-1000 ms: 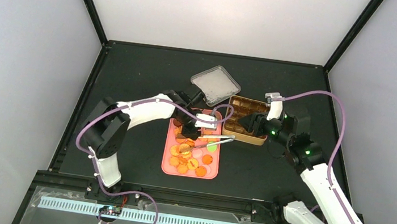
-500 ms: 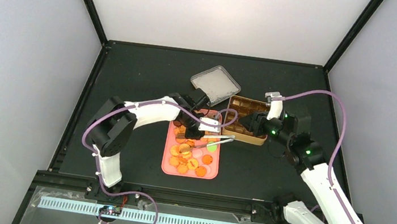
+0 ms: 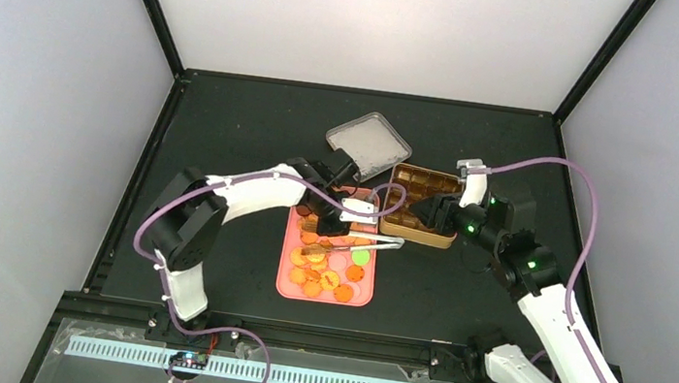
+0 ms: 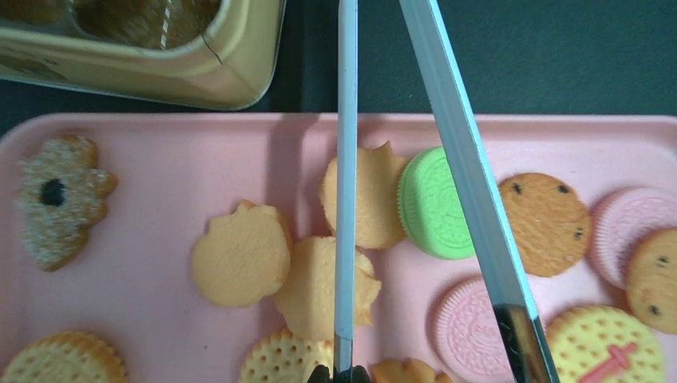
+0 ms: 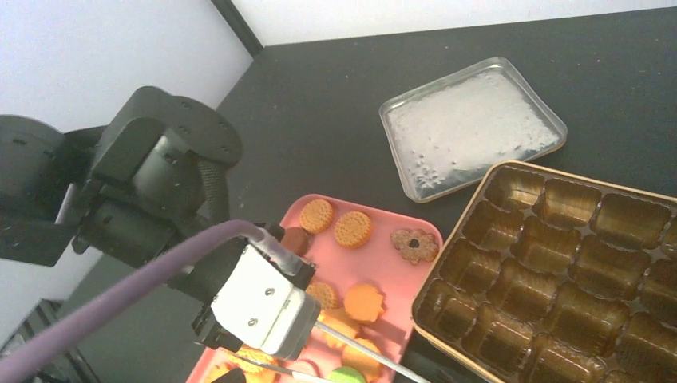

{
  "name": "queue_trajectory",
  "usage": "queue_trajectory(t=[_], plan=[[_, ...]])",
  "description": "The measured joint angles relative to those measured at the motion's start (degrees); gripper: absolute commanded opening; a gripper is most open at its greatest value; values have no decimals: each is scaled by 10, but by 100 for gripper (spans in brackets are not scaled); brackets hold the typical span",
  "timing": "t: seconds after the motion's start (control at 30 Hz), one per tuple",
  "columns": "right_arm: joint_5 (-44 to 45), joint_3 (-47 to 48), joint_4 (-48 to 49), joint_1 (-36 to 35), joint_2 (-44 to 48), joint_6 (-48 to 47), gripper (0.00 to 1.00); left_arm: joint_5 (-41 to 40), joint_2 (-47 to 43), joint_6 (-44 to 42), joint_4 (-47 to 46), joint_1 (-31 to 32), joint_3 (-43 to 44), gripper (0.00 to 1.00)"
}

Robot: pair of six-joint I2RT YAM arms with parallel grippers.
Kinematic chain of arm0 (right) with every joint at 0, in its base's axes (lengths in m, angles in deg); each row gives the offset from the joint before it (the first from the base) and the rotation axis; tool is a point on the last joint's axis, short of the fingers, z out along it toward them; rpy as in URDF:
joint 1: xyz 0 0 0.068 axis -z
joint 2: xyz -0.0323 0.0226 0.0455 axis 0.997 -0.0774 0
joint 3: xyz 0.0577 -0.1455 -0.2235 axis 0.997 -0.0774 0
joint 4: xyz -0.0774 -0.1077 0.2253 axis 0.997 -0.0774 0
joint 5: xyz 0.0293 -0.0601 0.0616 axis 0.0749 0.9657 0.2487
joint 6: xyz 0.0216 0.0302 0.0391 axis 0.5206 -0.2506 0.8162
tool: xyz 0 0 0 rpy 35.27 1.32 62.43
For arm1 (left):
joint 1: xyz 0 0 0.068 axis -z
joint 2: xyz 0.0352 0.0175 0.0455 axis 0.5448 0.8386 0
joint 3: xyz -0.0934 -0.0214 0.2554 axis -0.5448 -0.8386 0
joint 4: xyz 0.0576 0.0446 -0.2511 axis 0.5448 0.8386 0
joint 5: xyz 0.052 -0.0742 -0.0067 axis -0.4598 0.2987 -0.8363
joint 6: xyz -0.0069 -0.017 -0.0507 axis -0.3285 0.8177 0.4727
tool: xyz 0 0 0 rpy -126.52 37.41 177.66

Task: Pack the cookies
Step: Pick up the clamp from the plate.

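The cookies (image 3: pixel 321 267), mostly orange-golden with one green cookie (image 4: pixel 435 203) and some pale pink, lie loose on a pink tray (image 3: pixel 285 287). My left gripper (image 3: pixel 331 225) hovers over the tray's far half, shut on metal tongs (image 3: pixel 373 245). In the left wrist view the two tong arms (image 4: pixel 345 159) run over golden cookies, with the dark fingertips at the bottom edge. My right gripper (image 3: pixel 429 210) hangs over the middle of the empty gold compartment tray (image 3: pixel 425 178). Its jaws do not show clearly.
A clear plastic lid (image 3: pixel 369 144) lies behind the pink tray, left of the gold tray (image 5: pixel 447 247). A flower-shaped cookie (image 5: pixel 413 245) sits at the pink tray's far right corner. Black enclosure posts and pale walls ring the dark table.
My left gripper still holds the tongs, and their arms lie in much the same place over the cookies. The right arm has shifted a little to the right.
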Motion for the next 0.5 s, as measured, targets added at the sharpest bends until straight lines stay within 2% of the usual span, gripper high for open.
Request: queue_trajectory(t=[0.17,0.3,0.5], plan=[[2,4,-1,0,12,5,70,20,-59,4,23,-2,-2,1],[-5,8,-1,0,20,11,79,65,-97,12,55,-19,5,1],[-53,21,11,0,34,17,93,180,-100,45,116,-97,53,1]])
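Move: The left hand already pinches the clamp low over the pink plate, its handle end reaching to the right. The waiting right gripper, where the clamp is being taken, is about 17 cm to the left hand's right, level fore and aft, and some 20 cm higher. From the left hand the box is about 9 cm ahead and 18 cm right, the green cookie 3 cm back and 7 cm right. From the right hand the clamp's middle lies roughly 12 cm left, level fore and aft, 22 cm down. Keeping its shut grip on the clamp's forward leg, the left hand lifts it about 10 cm, easing back slightly and then forward again while drifting a little left, and tilts some 15–20 degrees with a small counter-clockwise turn, so the handle end swings up and forward towards the right gripper. The right hand rises about 4 cm and draws back a touch as its fingers spread wider, ready for the handle but not closing on it. ##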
